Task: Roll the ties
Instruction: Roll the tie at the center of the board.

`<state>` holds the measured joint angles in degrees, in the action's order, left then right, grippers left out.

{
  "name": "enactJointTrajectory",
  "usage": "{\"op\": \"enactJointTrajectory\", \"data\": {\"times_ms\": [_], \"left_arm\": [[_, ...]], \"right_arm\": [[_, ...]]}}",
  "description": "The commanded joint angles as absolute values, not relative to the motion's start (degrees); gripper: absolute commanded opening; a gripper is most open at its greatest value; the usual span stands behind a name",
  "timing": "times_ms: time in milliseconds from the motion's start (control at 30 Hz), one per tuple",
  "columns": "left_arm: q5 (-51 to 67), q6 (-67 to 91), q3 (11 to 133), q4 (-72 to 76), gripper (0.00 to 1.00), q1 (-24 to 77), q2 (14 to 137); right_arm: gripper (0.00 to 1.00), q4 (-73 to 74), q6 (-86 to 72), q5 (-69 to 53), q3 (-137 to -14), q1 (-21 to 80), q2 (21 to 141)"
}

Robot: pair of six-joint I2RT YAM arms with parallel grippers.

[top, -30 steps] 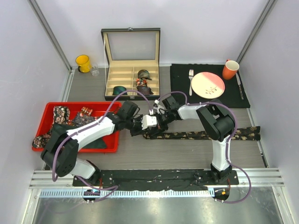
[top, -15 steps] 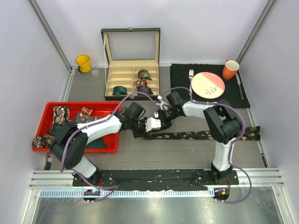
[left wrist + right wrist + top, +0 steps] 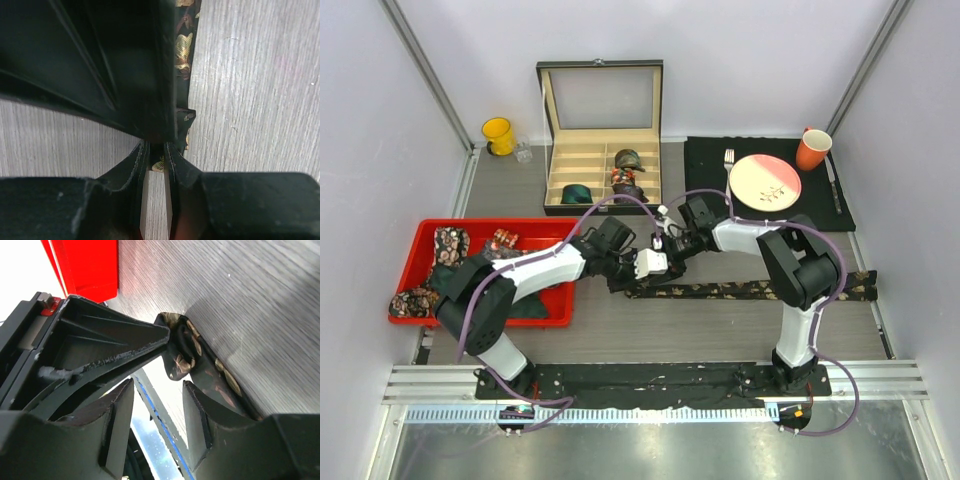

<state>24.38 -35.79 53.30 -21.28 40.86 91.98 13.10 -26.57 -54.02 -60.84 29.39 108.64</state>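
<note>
A dark floral tie (image 3: 750, 290) lies stretched along the table from the middle to the right edge. Its left end is folded into a small curl (image 3: 180, 347). My left gripper (image 3: 623, 277) is shut on that end, and a bit of floral print (image 3: 159, 164) shows between its fingertips (image 3: 142, 150). More of the tie (image 3: 183, 50) runs away along the table. My right gripper (image 3: 665, 255) stands open right beside the curl, which sits just past its fingertips (image 3: 192, 395), and nothing is between them. The two grippers are almost touching.
An open wooden box (image 3: 600, 170) at the back holds rolled ties (image 3: 627, 158). A red tray (image 3: 545, 232) on the left holds more ties (image 3: 450, 245). A black mat (image 3: 705, 190) on the right carries a plate (image 3: 765, 182), a fork and an orange cup (image 3: 813, 149). A yellow cup (image 3: 498, 135) stands at the back left.
My right gripper has opened and let go of the tie's end. The right gripper has risen a little, and the left has come down a little and stays shut on the tie.
</note>
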Motion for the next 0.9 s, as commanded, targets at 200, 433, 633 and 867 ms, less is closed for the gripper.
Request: {"op": "enactJointTrajectory", "data": {"times_ms": [200,433,633,867], "left_arm": [[23.73,-35.07,55.02,-20.92,0.20,40.96,92.29],[23.38,-34.80,55.37,-21.00,0.20,40.96,92.72],[23.20,-34.63,55.46,-20.92,0.19,41.04,92.81],[23.82,-33.93,55.20,-20.74,0.19,40.96,92.29]], "right_arm": [[0.51,9.14,-29.71,-54.31,-61.43,30.41,111.70],[0.47,7.74,-30.85,-56.24,-61.09,31.11,112.59],[0.38,7.03,-31.02,-55.99,-60.82,31.82,113.03],[0.03,9.22,-29.36,-55.20,-63.19,31.64,113.73]]}}
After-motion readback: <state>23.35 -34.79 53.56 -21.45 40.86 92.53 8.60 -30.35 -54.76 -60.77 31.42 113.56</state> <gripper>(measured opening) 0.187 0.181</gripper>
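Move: The start of the tie, a small folded end, sits at the left hand's own fingertips, barely a centimetre to their right and below. From the right hand it lies roughly 2 cm to the left, level fore and aft, and about 3 cm lower. The middle of the flat tie strip is some 20 cm to the right hand's right and 2 cm back; the tie box is about 22 cm ahead and 12 cm left. The half-open right fingers straddle the tie's folded end and shut most of the way to pinch it beside the left fingertips. To get there the right hand first sinks about 2 cm, then eases about 1 cm farther left, towards the left hand, as the fingers begin to close. The left hand stays put, still holding the tie's end between its fingers. ##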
